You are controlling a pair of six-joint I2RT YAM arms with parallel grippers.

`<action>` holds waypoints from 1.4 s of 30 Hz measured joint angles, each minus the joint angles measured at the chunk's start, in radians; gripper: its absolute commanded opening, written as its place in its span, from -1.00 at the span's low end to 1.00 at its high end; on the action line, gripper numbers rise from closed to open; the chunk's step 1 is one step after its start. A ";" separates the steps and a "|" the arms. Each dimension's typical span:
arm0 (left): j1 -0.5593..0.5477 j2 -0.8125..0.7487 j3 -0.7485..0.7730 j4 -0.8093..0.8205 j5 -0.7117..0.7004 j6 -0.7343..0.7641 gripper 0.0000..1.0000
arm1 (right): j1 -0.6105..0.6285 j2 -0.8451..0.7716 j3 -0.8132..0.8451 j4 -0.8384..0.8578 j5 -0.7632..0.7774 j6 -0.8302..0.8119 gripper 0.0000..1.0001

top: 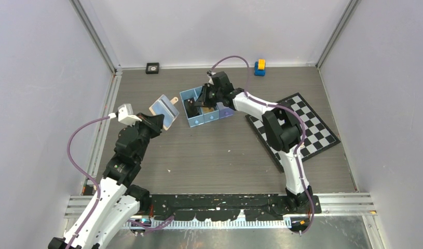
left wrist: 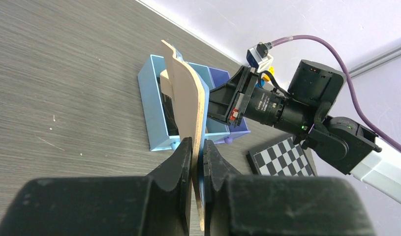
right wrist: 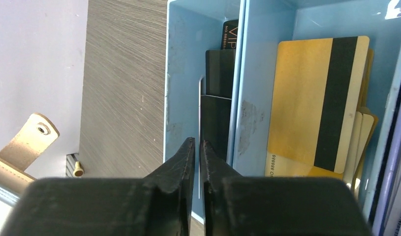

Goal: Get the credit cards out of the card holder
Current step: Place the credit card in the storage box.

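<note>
My left gripper (left wrist: 198,143) is shut on the lower edge of the tan card holder (left wrist: 186,93), holding it up edge-on above the table, left of the blue tray (left wrist: 151,108). From the top view the card holder (top: 165,110) hangs spread, its pale inside showing. My right gripper (right wrist: 199,141) reaches into the tray's left compartment (right wrist: 181,73). Its jaws stand a crack apart around the thin edge of a dark credit card (right wrist: 215,115). More black cards (right wrist: 220,69) lie behind it. A gold card with a black stripe (right wrist: 306,98) lies on others in the middle compartment.
A checkerboard mat (top: 302,127) lies right of the tray under the right arm. A blue-and-yellow toy (top: 259,67) and a small black block (top: 152,68) sit by the back wall. Grey walls close in three sides.
</note>
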 measured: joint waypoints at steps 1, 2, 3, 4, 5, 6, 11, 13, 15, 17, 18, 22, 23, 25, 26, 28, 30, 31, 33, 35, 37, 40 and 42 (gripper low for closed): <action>0.000 0.000 0.000 0.000 0.000 0.000 -1.00 | 0.000 0.000 0.000 -0.003 0.007 -0.005 -0.61; 0.000 0.001 0.000 0.000 0.000 0.000 -1.00 | 0.000 0.000 0.000 -0.006 0.014 -0.011 -0.58; 0.000 0.000 0.000 0.000 0.001 0.000 -1.00 | 0.000 0.000 0.000 -0.011 0.023 -0.016 -0.54; 0.000 0.000 0.000 0.000 0.001 0.000 -1.00 | 0.000 0.000 0.000 -0.019 0.030 -0.021 -0.49; 0.000 0.001 0.000 0.000 0.002 0.000 -1.00 | 0.000 -0.001 0.000 -0.026 0.035 -0.025 -0.45; 0.000 0.001 0.000 0.000 0.006 0.000 -1.00 | 0.000 -0.003 0.000 -0.032 0.037 -0.027 -0.45; 0.000 0.000 0.000 0.002 0.028 0.002 -1.00 | 0.002 -0.082 -0.045 -0.070 0.086 -0.055 -0.38; 0.000 0.000 -0.002 0.005 0.037 0.003 -1.00 | 0.002 -0.151 -0.101 -0.078 0.106 -0.063 -0.31; 0.000 0.001 -0.010 0.016 0.048 0.003 -1.00 | 0.002 -0.240 -0.175 -0.081 0.126 -0.066 -0.24; 0.000 0.002 -0.021 0.037 0.063 0.003 -1.00 | 0.001 -0.346 -0.264 -0.077 0.146 -0.068 0.03; 0.000 0.004 -0.026 0.043 0.070 0.002 -1.00 | 0.001 -0.402 -0.312 -0.073 0.159 -0.069 0.23; 0.000 0.036 -0.040 0.087 0.115 -0.003 -1.00 | 0.000 -0.629 -0.528 -0.045 0.224 -0.069 0.68; 0.000 0.050 -0.045 0.107 0.130 -0.009 -1.00 | 0.000 -0.685 -0.584 -0.039 0.241 -0.068 0.69; 0.000 0.081 -0.061 0.161 0.171 -0.022 -1.00 | 0.000 -0.774 -0.675 -0.029 0.264 -0.061 0.69; 0.000 0.093 -0.068 0.185 0.192 -0.027 -1.00 | 0.000 -0.812 -0.719 -0.010 0.268 -0.054 0.70; 0.000 0.131 -0.085 0.249 0.248 -0.045 -1.00 | 0.000 -0.878 -0.805 0.033 0.267 -0.039 0.70; 0.000 0.177 -0.092 0.310 0.310 -0.064 -1.00 | 0.000 -0.923 -0.892 0.127 0.245 -0.006 0.70; 0.000 0.202 -0.092 0.343 0.342 -0.072 -1.00 | 0.000 -0.935 -0.930 0.179 0.225 0.016 0.70; 0.000 0.243 -0.092 0.401 0.396 -0.088 -1.00 | 0.000 -0.937 -0.982 0.271 0.187 0.055 0.71; 0.000 0.280 -0.092 0.463 0.451 -0.106 -1.00 | -0.002 -0.938 -1.022 0.356 0.154 0.094 0.73; 0.000 0.304 -0.092 0.515 0.494 -0.126 -1.00 | -0.005 -0.944 -1.051 0.432 0.134 0.126 0.74; 0.000 0.334 -0.092 0.589 0.549 -0.156 -1.00 | -0.010 -0.976 -1.096 0.526 0.116 0.169 0.77; 0.000 0.352 -0.092 0.632 0.576 -0.181 -1.00 | -0.015 -1.005 -1.116 0.575 0.113 0.194 0.77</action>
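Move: Just above the left compartment of the storage box, the right hand has the black card standing between barely parted fingers; that compartment's middle is about 2 cm to its left, level with it ahead, and some 4 cm below. The gold-card compartment sits about 5 cm right and 2 cm ahead, and the card holder hangs roughly 15 cm left, 9 cm back and 15 cm higher. From the left hand, the left compartment is about 13 cm ahead, 12 cm right and 20 cm below. Letting go of the black card, the right hand opens its fingers wide and pulls away from the box, some 15 cm back, 13 cm to its right and 10 cm up, its fingertips tilting upward. The left hand keeps its pinch on the card holder and swings it about 11 cm right, over the front of the box, turning some 30 degrees clockwise with a slight roll. ##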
